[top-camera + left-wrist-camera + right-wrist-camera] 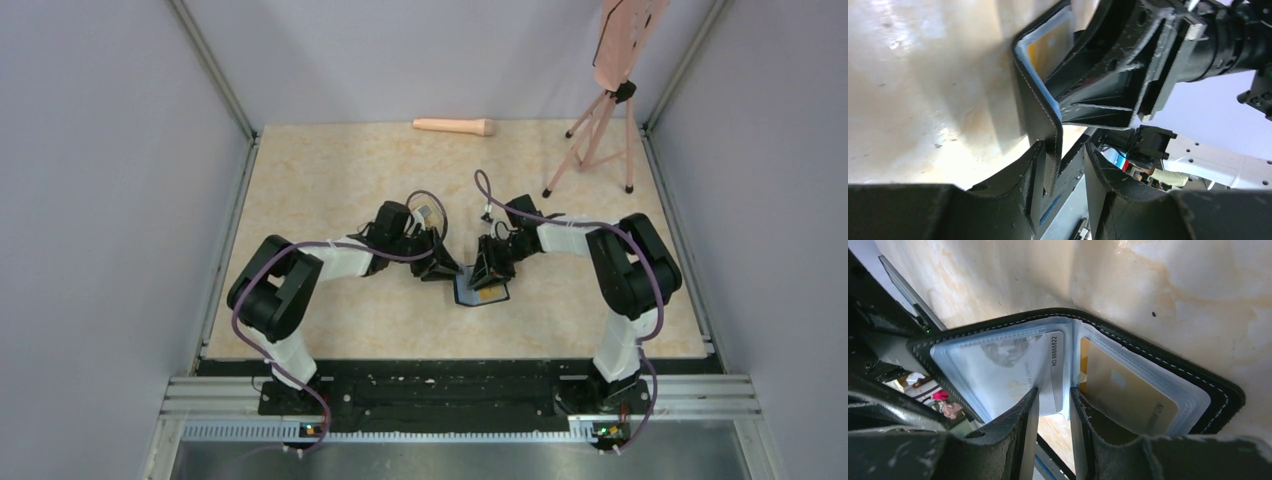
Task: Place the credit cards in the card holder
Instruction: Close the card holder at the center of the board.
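Observation:
The black card holder [482,296] lies open mid-table between both arms. In the right wrist view its stitched rim [1148,352] frames clear pockets. A grey-white credit card [1055,365] sits in the left pocket with its numbered end strip exposed, and a yellow credit card [1128,395] fills the right pocket. My right gripper [1054,390] [490,272] is narrowly open, its tips straddling that exposed strip. My left gripper [1064,146] [443,268] is open around the holder's raised cover [1040,100], which touches one finger only. The yellow card [1050,42] shows inside.
A peach cylinder [455,126] lies at the table's far edge. A pink tripod [600,140] carrying a board stands at the back right. Grey walls enclose the table on three sides, and a metal rail [460,395] runs along the near edge.

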Tool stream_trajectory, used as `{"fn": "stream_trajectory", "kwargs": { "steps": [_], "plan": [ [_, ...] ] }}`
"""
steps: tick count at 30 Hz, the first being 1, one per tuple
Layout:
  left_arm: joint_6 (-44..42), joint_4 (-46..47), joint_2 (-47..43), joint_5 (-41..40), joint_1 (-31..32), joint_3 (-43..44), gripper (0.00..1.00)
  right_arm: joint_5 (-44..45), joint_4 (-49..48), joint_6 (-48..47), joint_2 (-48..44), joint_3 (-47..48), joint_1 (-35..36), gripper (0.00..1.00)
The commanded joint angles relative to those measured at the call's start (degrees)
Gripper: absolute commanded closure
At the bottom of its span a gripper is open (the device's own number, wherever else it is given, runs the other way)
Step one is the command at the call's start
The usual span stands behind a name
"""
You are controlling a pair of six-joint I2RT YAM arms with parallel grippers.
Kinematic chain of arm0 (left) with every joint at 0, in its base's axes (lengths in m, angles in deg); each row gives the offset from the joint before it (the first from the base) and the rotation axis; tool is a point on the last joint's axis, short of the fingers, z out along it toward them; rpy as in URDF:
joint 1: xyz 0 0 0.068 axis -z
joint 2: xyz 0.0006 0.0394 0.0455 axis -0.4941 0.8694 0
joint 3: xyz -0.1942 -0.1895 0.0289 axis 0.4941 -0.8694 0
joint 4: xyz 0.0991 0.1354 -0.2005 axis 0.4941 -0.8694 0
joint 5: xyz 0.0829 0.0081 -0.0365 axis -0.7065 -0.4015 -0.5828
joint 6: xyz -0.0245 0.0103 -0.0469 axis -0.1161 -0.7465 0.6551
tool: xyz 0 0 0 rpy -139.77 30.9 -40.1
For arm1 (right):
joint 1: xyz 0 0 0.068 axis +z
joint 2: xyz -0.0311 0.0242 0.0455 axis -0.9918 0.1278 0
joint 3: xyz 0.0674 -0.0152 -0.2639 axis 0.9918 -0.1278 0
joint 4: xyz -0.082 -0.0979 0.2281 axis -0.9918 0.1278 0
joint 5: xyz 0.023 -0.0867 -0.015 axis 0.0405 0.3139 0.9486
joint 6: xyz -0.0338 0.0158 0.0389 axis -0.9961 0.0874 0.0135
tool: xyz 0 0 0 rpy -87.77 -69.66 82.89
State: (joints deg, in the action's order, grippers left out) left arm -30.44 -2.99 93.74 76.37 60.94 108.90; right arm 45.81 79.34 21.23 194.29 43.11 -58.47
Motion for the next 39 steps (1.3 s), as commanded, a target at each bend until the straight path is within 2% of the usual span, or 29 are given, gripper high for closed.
{"fn": "stream_trajectory", "kwargs": {
  "steps": [1,3,8,10,22,29,39],
  "plan": [
    [0.12,4.69,0.88,3.93,1.01,3.09,0.62,0.35,-1.14,-0.08,1.73,1.88,-0.11,0.70],
    [-1.06,2.46,0.93,3.27,1.02,3.84,0.67,-0.26,-1.88,0.64,1.66,2.14,-0.17,0.70],
    [-8.89,-14.03,1.55,-1.90,1.00,9.47,0.93,-0.76,-2.81,1.97,1.45,2.23,-0.11,0.69],
    [-10.62,-18.01,1.66,-3.80,0.96,10.94,1.00,-0.91,-2.93,2.19,1.23,2.26,-0.10,0.68],
    [-18.40,-32.26,0.97,-10.70,0.55,17.58,1.00,0.22,-0.57,1.92,1.02,5.92,-0.14,0.61],
    [-23.35,-40.73,1.84,-14.23,-0.37,22.12,1.00,7.59,6.11,-2.29,-2.01,9.86,-0.12,0.49],
    [-26.82,-51.69,5.59,-17.85,-0.23,30.55,1.00,15.00,11.88,-6.93,-2.15,10.75,-0.19,0.46]
  ]
}}
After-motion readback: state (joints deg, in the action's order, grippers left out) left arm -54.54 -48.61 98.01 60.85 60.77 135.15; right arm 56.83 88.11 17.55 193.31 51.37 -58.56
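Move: The raised left flap of the open card holder already stands between the left hand's parted fingers, its middle about 3 cm below, 2 cm back and 1 cm right; the clear box lies some 8 cm ahead, 11 cm left and 6 cm below. The right hand is low over the fold: the right flap's middle is about 4 cm right, 1 cm back and 2 cm below it, the left flap's 3 cm left, level ahead and 1 cm above. Left fingers pinch the left flap, drawing it some 4 cm left and forward while the right opens, easing forward. ##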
